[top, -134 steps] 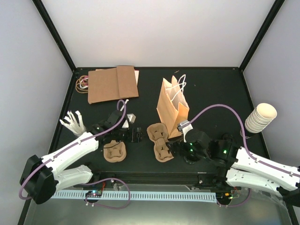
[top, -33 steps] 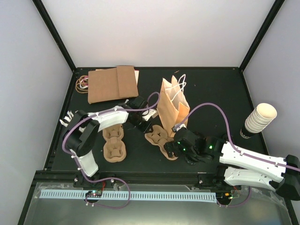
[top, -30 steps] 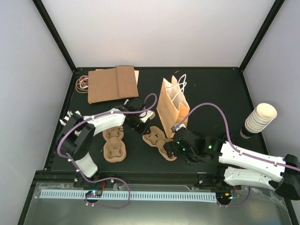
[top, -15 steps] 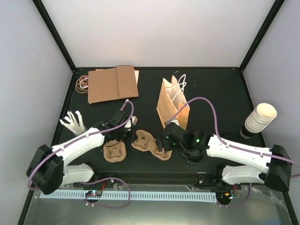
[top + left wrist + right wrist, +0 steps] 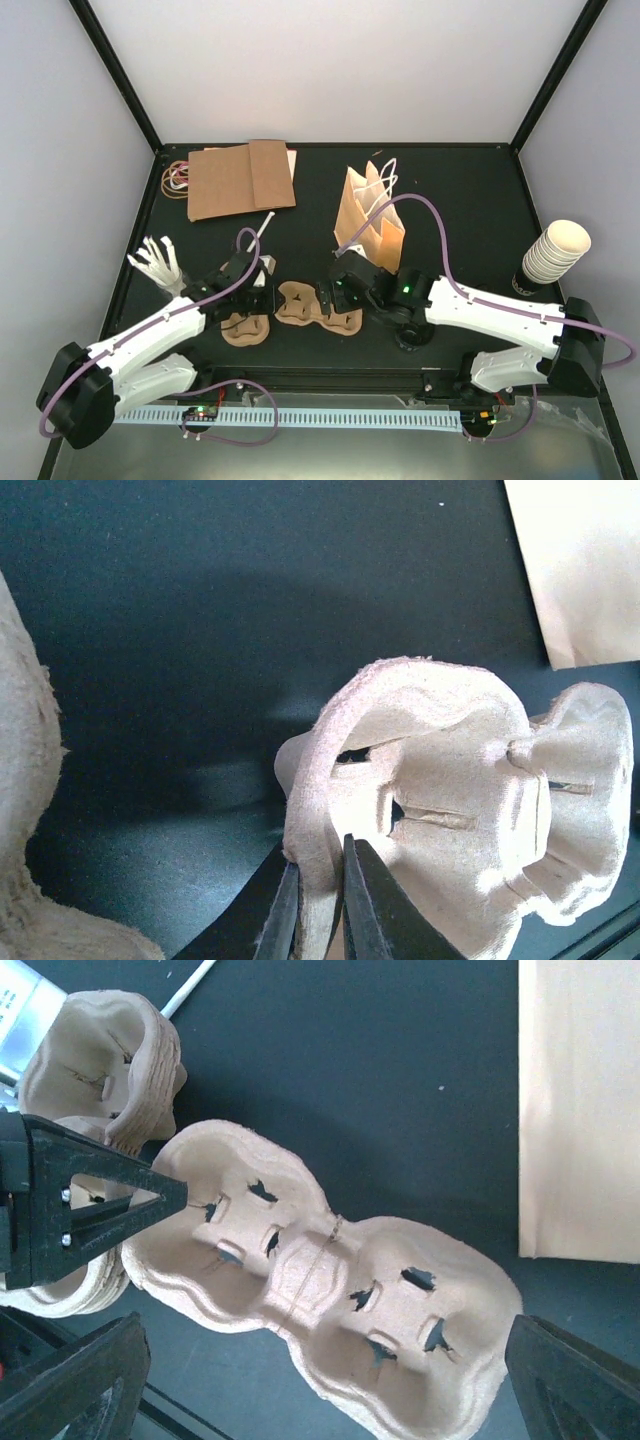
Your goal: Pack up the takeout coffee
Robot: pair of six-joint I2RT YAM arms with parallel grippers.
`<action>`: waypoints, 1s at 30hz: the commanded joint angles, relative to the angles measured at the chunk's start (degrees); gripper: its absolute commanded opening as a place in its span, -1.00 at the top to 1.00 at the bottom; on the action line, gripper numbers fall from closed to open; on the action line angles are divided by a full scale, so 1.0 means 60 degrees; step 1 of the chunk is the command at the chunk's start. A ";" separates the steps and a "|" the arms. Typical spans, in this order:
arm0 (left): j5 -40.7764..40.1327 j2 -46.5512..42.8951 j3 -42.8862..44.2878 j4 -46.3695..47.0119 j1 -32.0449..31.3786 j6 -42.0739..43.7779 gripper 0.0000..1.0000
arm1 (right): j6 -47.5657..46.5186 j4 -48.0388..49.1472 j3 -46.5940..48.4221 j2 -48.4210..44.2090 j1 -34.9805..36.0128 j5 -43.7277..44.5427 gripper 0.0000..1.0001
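A brown two-pocket pulp tray [image 5: 318,308] lies on the dark table between the arms. My left gripper [image 5: 268,297] is shut on the raised rim at its left end; in the left wrist view the two fingers [image 5: 318,855] pinch the thin pulp edge of the tray [image 5: 450,780]. Above the tray's right end hovers my right gripper [image 5: 335,290], open. The right wrist view has its fingers [image 5: 328,1330] spread wide on either side of the tray [image 5: 330,1300], not touching it. A small stack of black round cup [image 5: 411,336] lids sits partly hidden under the right arm.
More pulp trays [image 5: 245,322] are stacked just left of the held one. A standing paper bag [image 5: 368,225] is behind it and flat brown bags [image 5: 240,180] at the back left. White cutlery [image 5: 155,262] stands at the left, a cream cup stack [image 5: 557,250] at the right.
The left arm has pulled the pulp tray leftward and toward the near edge, away from the paper bag. The right gripper followed it left, staying open above it.
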 commanded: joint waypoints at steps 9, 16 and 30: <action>0.0044 -0.0894 -0.1066 0.1595 -0.0099 -0.1627 0.73 | -0.1683 -0.1903 0.1880 0.0372 0.0019 0.1032 -1.00; -0.0213 -0.1506 -0.1380 0.1519 -0.0279 -0.2139 0.72 | -0.1547 -0.1141 0.2277 0.1143 0.0005 -0.0369 -1.00; -0.0527 -0.1336 -0.1629 0.2057 -0.0943 -0.2775 0.68 | -0.0552 -0.0153 0.1766 0.2156 0.0153 -0.1208 -1.00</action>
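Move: The loose tray, its left end pinched in the left hand, has its middle about 3 cm left of the right hand, 1 cm ahead and 7 cm below; from the left hand it is some 9 cm right, about level fore and aft, and 2 cm below. From the right hand, the stacked trays lie roughly 20 cm left, 2 cm ahead and 8 cm below; the paper bag stands about 11 cm ahead and 10 cm right, its middle at hand height. The left hand keeps its pinch on the tray's left rim, easing back about 1.5 cm as its wrist rolls some 10 degrees. Wide open, the right hand rises about 4.5 cm, then swings roughly 5 cm left while sinking to just below its starting height, heading over the tray's left half towards the pinching fingers. ##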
